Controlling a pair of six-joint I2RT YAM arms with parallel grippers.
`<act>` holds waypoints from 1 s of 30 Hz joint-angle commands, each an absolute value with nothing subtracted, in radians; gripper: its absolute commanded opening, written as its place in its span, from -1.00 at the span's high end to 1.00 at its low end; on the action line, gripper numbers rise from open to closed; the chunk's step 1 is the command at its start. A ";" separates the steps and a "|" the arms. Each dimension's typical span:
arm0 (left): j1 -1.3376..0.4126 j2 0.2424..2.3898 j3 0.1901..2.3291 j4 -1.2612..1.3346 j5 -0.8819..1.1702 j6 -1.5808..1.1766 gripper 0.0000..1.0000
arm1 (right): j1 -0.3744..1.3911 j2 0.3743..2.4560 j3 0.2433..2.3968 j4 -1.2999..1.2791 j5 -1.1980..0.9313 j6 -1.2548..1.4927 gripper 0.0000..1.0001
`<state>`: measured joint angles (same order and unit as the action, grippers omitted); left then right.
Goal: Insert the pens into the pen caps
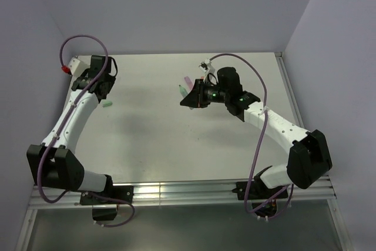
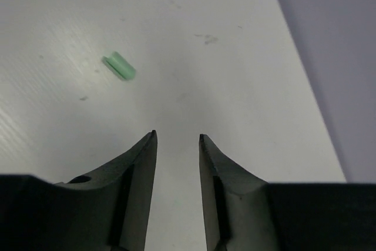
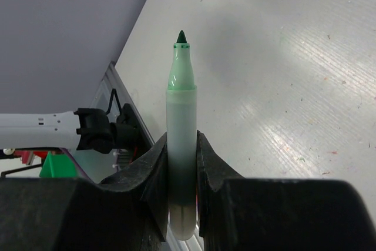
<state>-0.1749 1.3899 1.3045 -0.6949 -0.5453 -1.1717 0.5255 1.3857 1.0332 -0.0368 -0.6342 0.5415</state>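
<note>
My right gripper (image 3: 181, 148) is shut on the mint-green pen (image 3: 181, 110), which stands straight out between the fingers with its dark green tip bare. In the top view this gripper (image 1: 189, 99) hovers over the table's middle back, with the pen's (image 1: 183, 91) tip pointing mostly to the back, a little left. A green cap (image 2: 119, 66) lies on the table ahead and left of my open, empty left gripper (image 2: 176, 137). In the top view the cap (image 1: 106, 104) lies just below the left gripper (image 1: 103, 91), at the far left. A small pink piece (image 1: 187, 79), pen or cap, lies beside the right gripper. The other pens and caps are hidden.
The white table (image 1: 147, 145) is walled by purple panels at the back and sides. A metal rail (image 1: 176, 192) runs along the near edge by the arm bases. A red part (image 1: 63, 69) sits on the left arm's wrist camera cable. Purple cables loop over both arms.
</note>
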 commanded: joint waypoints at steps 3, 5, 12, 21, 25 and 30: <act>0.026 1.489 1.233 -0.634 -0.537 -1.039 0.44 | 0.519 1.339 1.014 0.032 -0.661 0.545 1.00; 0.101 1.553 1.224 -0.592 -0.497 -1.013 0.54 | 0.518 1.338 1.009 0.041 -0.670 0.549 1.00; 0.167 1.776 1.295 -0.574 -0.460 -0.965 0.99 | 0.517 1.309 0.997 0.035 -0.670 0.543 1.00; 0.178 1.871 1.273 -0.454 -0.345 -0.936 0.99 | 0.514 1.301 0.997 0.034 -0.677 0.538 1.00; 0.179 1.855 1.233 -0.397 -0.334 -0.927 0.99 | 0.514 1.301 0.999 0.035 -0.678 0.535 1.00; 0.179 1.864 1.212 -0.348 -0.316 -0.897 0.99 | 0.514 1.301 0.999 0.034 -0.683 0.535 1.00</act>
<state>0.1745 1.8767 1.2270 -0.4152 -0.3439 -0.9321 0.5224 1.3373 1.0050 -0.0032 -0.6651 0.5480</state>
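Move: The green cap lies on the table about 6 cm ahead of my left hand, 7 cm to its left and some 22 cm below; nothing else stands close to it. From my right hand, which already holds the green pen tip outward, the cap is about 17 cm farther forward, 40 cm to the left and 22 cm down. I sweep my left hand left and down together, about 11 cm left and nearly 20 cm down, tipping the fingers some 20 degrees steeper and shutting them empty on the way. Near the table I ease forward about 3 cm, bringing the closed tips close to the green cap, just left of and short of it. My right hand keeps its grip on the green pen. ##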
